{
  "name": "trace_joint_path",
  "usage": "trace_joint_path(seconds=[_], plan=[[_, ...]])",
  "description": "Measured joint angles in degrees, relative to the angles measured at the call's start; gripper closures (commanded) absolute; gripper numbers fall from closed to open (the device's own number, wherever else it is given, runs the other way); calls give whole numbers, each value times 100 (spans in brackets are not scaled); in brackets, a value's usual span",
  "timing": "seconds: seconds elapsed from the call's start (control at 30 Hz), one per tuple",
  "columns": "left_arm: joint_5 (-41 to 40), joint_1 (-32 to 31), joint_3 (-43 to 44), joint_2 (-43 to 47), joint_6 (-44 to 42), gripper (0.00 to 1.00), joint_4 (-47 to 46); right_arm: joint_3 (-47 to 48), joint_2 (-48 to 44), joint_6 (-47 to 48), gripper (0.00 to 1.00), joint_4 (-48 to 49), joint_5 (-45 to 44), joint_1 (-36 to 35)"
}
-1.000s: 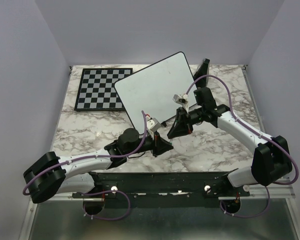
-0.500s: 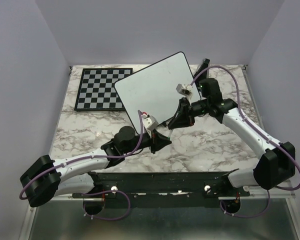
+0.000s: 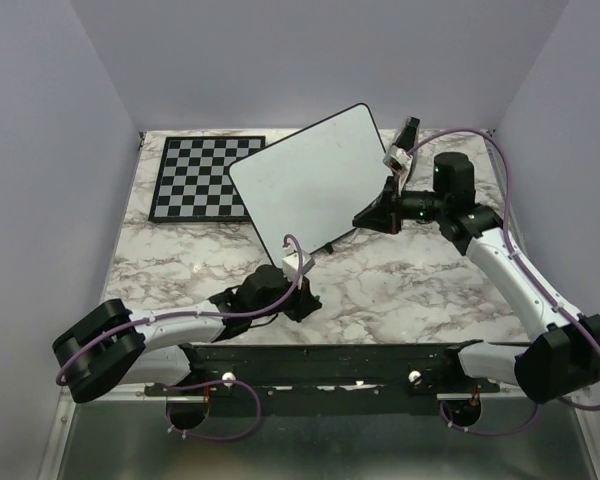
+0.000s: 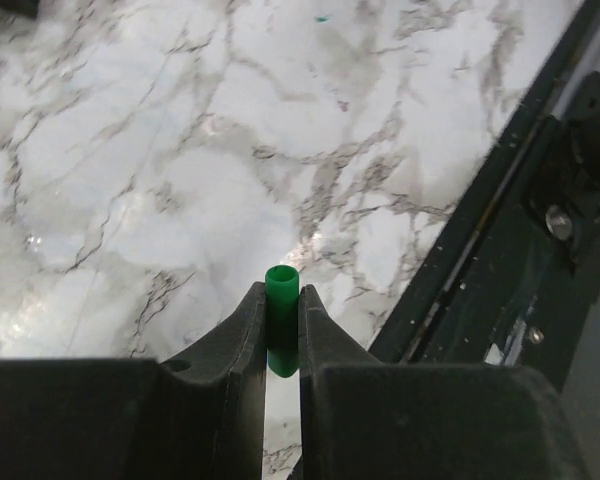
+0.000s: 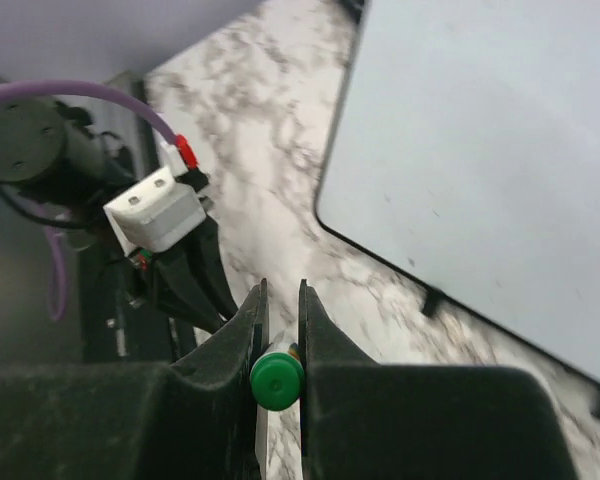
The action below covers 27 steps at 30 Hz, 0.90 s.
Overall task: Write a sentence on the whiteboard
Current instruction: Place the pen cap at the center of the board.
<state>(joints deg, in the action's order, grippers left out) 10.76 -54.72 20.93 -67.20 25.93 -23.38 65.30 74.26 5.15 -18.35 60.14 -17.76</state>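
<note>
The whiteboard (image 3: 310,180) stands tilted at the middle back, its face bare; no sentence shows on it. It also fills the upper right of the right wrist view (image 5: 480,150). My right gripper (image 3: 365,215) hangs off the board's right edge, shut on a marker whose green butt end (image 5: 277,380) sits between the jaws (image 5: 280,295). My left gripper (image 3: 305,300) is low over the marble near the front, shut on a small green cap (image 4: 282,290) that sticks out past its fingertips (image 4: 282,300).
A black-and-white chessboard (image 3: 205,178) lies at the back left, partly under the whiteboard's corner. A black stand piece (image 3: 408,130) pokes up behind the board. The black mounting rail (image 3: 310,360) runs along the near edge, close to the left gripper (image 4: 480,270).
The two grippers, close together in front of the board a second ago, have pulled apart. The right one swung up and right with the marker, the left drew back toward the near edge.
</note>
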Motion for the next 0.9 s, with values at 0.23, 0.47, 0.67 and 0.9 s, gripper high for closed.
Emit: trace_joint_path(seconds=[0.23,0.47,0.67,0.9], plan=[[-1051,-28,4,-673,850,100,374,-1115,-914,-533,99,863,-1814,267],[-2159,-55,350,-772,1311,100,1270,-1167,-968,-675,99,1276,-2243,509],[-2887,-52,750,-861,1447,98,2129,-1209,-955,-708,99,1342,-2186,586],[-3346,-52,883,-933,1558,92,2754,-1220,-938,-715,99,1408,-2100,588]])
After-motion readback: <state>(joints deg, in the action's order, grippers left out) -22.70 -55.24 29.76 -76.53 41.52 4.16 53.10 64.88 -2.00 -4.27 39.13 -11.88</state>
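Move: The green pen cap is already in the left hand's fingers. The whiteboard's centre is about 40 cm straight ahead of that hand and 8 cm below it. The board's near corner, at a similar depth, is some 15 cm ahead and 9 cm left, and the left clip on its near edge is about 21 cm ahead, 4 cm right. From the pen-holding right hand, the board's centre is roughly 29 cm ahead, 10 cm left and 26 cm below; the right clip is about 18 cm ahead, 5 cm right. Down at first, then left and some 5 cm forward, the left hand carries the pen cap low over the marble towards the whiteboard's near corner, its fingers swinging counter-clockwise from rightward towards forward and tipping down. The right hand, still gripping the pen, draws away rightward and forward, turning clockwise nearly 30 degrees, then hovers high short of the board. ##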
